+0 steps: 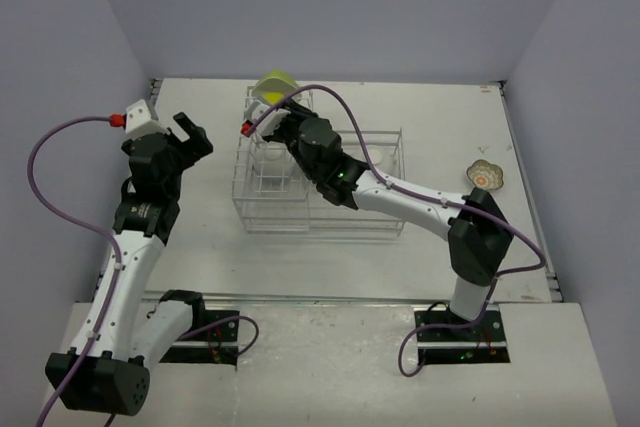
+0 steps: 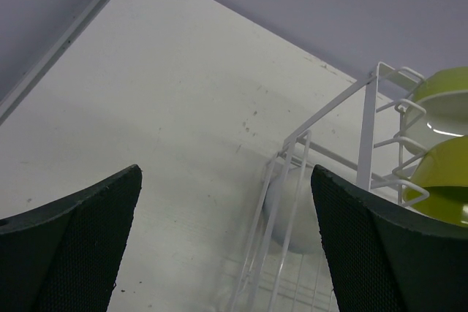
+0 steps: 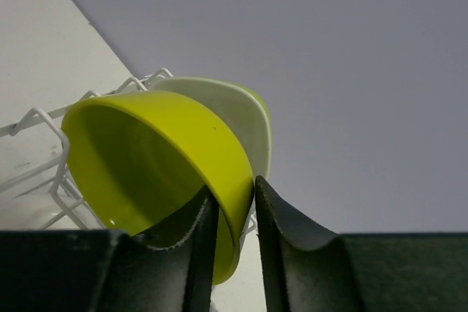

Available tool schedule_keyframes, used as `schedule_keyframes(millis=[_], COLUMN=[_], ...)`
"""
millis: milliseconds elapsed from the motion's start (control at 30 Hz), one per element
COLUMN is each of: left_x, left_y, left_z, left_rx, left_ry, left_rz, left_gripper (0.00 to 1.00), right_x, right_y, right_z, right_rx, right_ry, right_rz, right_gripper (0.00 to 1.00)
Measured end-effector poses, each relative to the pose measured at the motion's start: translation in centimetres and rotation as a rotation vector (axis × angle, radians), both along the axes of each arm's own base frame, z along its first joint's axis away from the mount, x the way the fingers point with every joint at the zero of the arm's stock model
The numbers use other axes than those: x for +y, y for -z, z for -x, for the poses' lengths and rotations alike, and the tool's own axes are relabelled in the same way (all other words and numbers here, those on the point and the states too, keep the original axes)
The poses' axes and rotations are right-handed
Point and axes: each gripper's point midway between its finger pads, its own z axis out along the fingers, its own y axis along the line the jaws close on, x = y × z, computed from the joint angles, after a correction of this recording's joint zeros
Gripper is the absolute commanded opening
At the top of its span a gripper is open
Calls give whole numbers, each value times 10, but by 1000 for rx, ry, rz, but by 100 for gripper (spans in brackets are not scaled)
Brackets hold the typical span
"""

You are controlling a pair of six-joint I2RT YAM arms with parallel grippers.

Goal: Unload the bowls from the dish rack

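Note:
The white wire dish rack [image 1: 330,209] stands mid-table. In its taller slotted end a lime-yellow bowl [image 3: 146,158] stands on edge, with a second lime-yellow bowl [image 3: 238,111] right behind it. My right gripper [image 3: 235,210] has one finger inside and one outside the front bowl's rim, closing on its wall. From above, that gripper [image 1: 280,119] sits just under the lime bowls [image 1: 272,85]. A white bowl [image 2: 292,213] lies inside the rack behind the wires. My left gripper [image 2: 227,239] hangs open left of the rack, holding nothing.
A bowl with a patterned inside [image 1: 486,176] sits on the table at the far right. Another white bowl [image 1: 385,159] shows in the low basket part. Grey walls close in the table at the back and both sides.

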Motion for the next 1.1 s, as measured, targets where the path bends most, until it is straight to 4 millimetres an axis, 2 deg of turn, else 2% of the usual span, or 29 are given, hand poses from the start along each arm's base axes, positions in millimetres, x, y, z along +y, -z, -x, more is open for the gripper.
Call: schedule_keyframes(millis=[233,267,400,533,833,1100], left_x=[-1,-2,-3,-3,-4,-6], left_y=[8,11,25,35,55,64], left_z=[-4,-5,-8,-9,-19,-27], left_rx=[1,4,31,51,107,125], left_ry=[4,5,6,7,6,10], left_rz=[4,8,10,9,11,11], left_gripper=[97,97,97,97,96,96], right_x=[-8,-8,-9,-11,-9,-11], right_y=[3,5,5,2,3,0], right_z=[-3,-3,-7,-10,-8,-1], right_rx=[-38,-43,-75,-105,-169,-260], right_ry=[47,51,73,95,121,160], right_rz=[-18,-16,-53,-88,-114,-136], right_gripper=[21,16,6,0,0,0])
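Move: The yellow-green bowl, standing on edge in the rack's upper tier, has its right rim between the right hand's fingers; its middle is about 6 cm to the left, 1 cm ahead and 1 cm lower. The pale green bowl stands roughly 7 cm ahead and 5 cm left, level in height. Two white bowls sit about 24 cm below and 4 cm back, one 7 cm left, one 5 cm right. From the left hand, the yellow-green bowl lies some 23 cm right, 6 cm ahead and 4 cm up. Closing first, the right fingers pinch the right rim of the yellow-green bowl, one pad inside and one outside, as the hand eases about 1 cm to the right. Staying nearly in place, it tilts its fingertips upward some 15 degrees and turns a little clockwise, keeping the pinch. The empty left hand, wide open, sinks about 6 cm and goes slightly forward, left of the rack. ##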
